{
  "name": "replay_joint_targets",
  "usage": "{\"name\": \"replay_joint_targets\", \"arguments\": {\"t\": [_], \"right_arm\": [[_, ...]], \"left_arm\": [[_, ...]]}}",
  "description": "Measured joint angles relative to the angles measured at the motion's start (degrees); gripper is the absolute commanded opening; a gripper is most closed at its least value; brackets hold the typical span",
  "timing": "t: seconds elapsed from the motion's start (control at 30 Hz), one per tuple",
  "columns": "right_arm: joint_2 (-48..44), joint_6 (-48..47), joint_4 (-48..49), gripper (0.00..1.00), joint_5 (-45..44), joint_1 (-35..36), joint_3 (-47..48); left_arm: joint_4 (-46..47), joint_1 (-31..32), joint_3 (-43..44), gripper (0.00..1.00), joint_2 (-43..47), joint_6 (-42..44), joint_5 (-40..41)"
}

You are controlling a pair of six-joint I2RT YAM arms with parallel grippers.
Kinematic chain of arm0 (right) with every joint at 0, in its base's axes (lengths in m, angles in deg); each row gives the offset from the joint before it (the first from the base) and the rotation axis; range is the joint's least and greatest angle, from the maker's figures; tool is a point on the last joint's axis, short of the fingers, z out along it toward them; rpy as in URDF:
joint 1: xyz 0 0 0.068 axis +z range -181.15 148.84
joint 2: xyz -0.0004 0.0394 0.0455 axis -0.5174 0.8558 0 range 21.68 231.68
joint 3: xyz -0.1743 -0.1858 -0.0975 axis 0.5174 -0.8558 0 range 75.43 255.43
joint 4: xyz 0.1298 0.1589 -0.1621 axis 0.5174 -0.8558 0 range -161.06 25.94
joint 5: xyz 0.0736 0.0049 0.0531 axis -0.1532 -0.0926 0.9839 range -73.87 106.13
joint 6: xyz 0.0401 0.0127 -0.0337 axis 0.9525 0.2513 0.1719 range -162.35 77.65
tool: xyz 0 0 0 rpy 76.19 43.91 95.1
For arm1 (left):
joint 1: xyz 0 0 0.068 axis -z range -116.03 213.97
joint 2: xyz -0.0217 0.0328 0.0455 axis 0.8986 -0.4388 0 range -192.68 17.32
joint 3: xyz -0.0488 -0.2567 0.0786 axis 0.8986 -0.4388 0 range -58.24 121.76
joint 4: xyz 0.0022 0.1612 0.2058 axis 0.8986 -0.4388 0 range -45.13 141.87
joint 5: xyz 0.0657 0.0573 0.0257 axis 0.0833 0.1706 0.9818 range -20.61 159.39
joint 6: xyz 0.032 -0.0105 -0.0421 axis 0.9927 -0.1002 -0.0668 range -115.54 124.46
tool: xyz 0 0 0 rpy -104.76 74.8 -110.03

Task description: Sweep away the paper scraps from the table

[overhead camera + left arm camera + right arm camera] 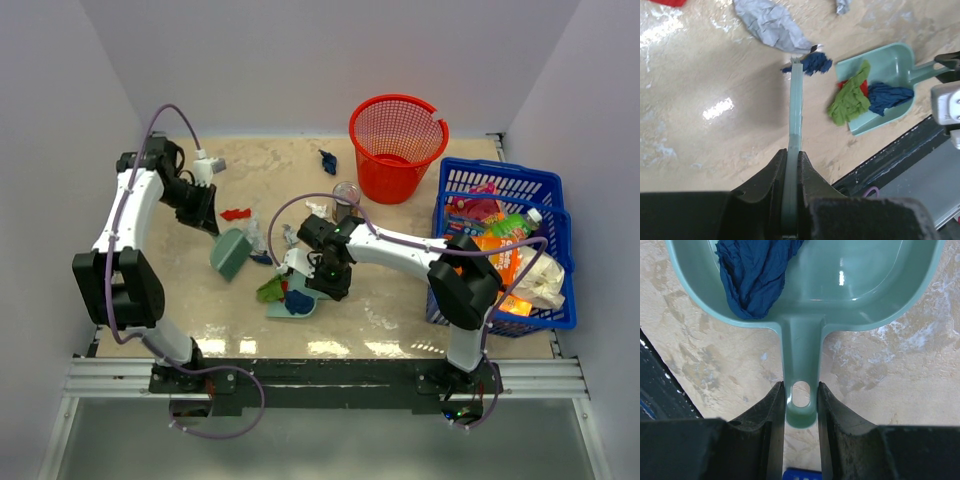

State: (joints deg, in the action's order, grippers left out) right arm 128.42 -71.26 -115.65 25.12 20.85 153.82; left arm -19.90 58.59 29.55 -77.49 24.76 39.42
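Observation:
My left gripper (208, 212) (794, 156) is shut on a flat pale green sweeper (232, 253) (796, 105), whose edge rests on the table (400, 290). A dark blue scrap (810, 64) lies at its tip, and a grey-blue scrap (771, 25) lies just beyond. My right gripper (320, 272) (801, 390) is shut on the handle of a pale green dustpan (293, 303) (801, 360) (890, 62). The pan holds green (850, 98), red (858, 86) and dark blue (757, 270) scraps. A red scrap (236, 213) and a dark blue scrap (328, 160) lie farther back.
A red mesh basket (397, 145) stands at the back right. A blue crate (500, 180) of packaged goods stands at the right edge. A small clear cup (346, 193) stands in front of the basket. The black front rail (890, 150) runs near the dustpan.

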Motion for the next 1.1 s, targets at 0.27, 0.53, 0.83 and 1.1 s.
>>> {"name": "replay_joint_targets", "arguments": {"t": [0.27,0.53,0.83,1.1], "right_arm": [[0.0,0.6,0.2,0.0,0.0,0.0,0.0],[0.0,0.9,0.2,0.0,-0.1,0.0,0.0],[0.0,1.0,1.0,0.0,-0.5,0.0,-0.8],[-3.8,0.9,0.7,0.0,-1.1,-1.0,-4.5]], "left_arm": [[1.2,2.3,-2.1,0.0,-3.0,-0.7,3.6],[0.3,10.1,-2.1,0.0,-6.8,-0.1,-2.0],[-2.6,10.3,2.0,0.0,-6.8,1.9,-6.9],[-3.0,8.8,2.9,0.0,-2.6,3.5,-6.8]]}}
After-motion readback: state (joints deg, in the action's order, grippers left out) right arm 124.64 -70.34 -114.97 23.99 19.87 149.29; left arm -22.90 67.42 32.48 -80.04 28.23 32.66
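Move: The small blue scrap that the left hand's brush is taken to lies about 9 cm right, 3 cm back and 15 cm below that hand. The grey scrap lies some 7 cm right and 3 cm ahead; the green scrap, hanging over the dustpan's lip, is 12 cm right and 10 cm back, and the pan's middle 17 cm right and 13 cm back. From the right hand, the blue scrap is about 18 cm left and 7 cm ahead, the pan's middle 10 cm left and 3 cm back. At the small blue scrap and the scraps by the pan's lip, the left hand, still gripping the brush, first dips about 4 cm, then sweeps some 7 cm right towards the dustpan, drawing slightly back and turning clockwise; it then lifts about 5 cm. The right hand keeps the pan held almost still, finally drawing it about 2 cm right. ##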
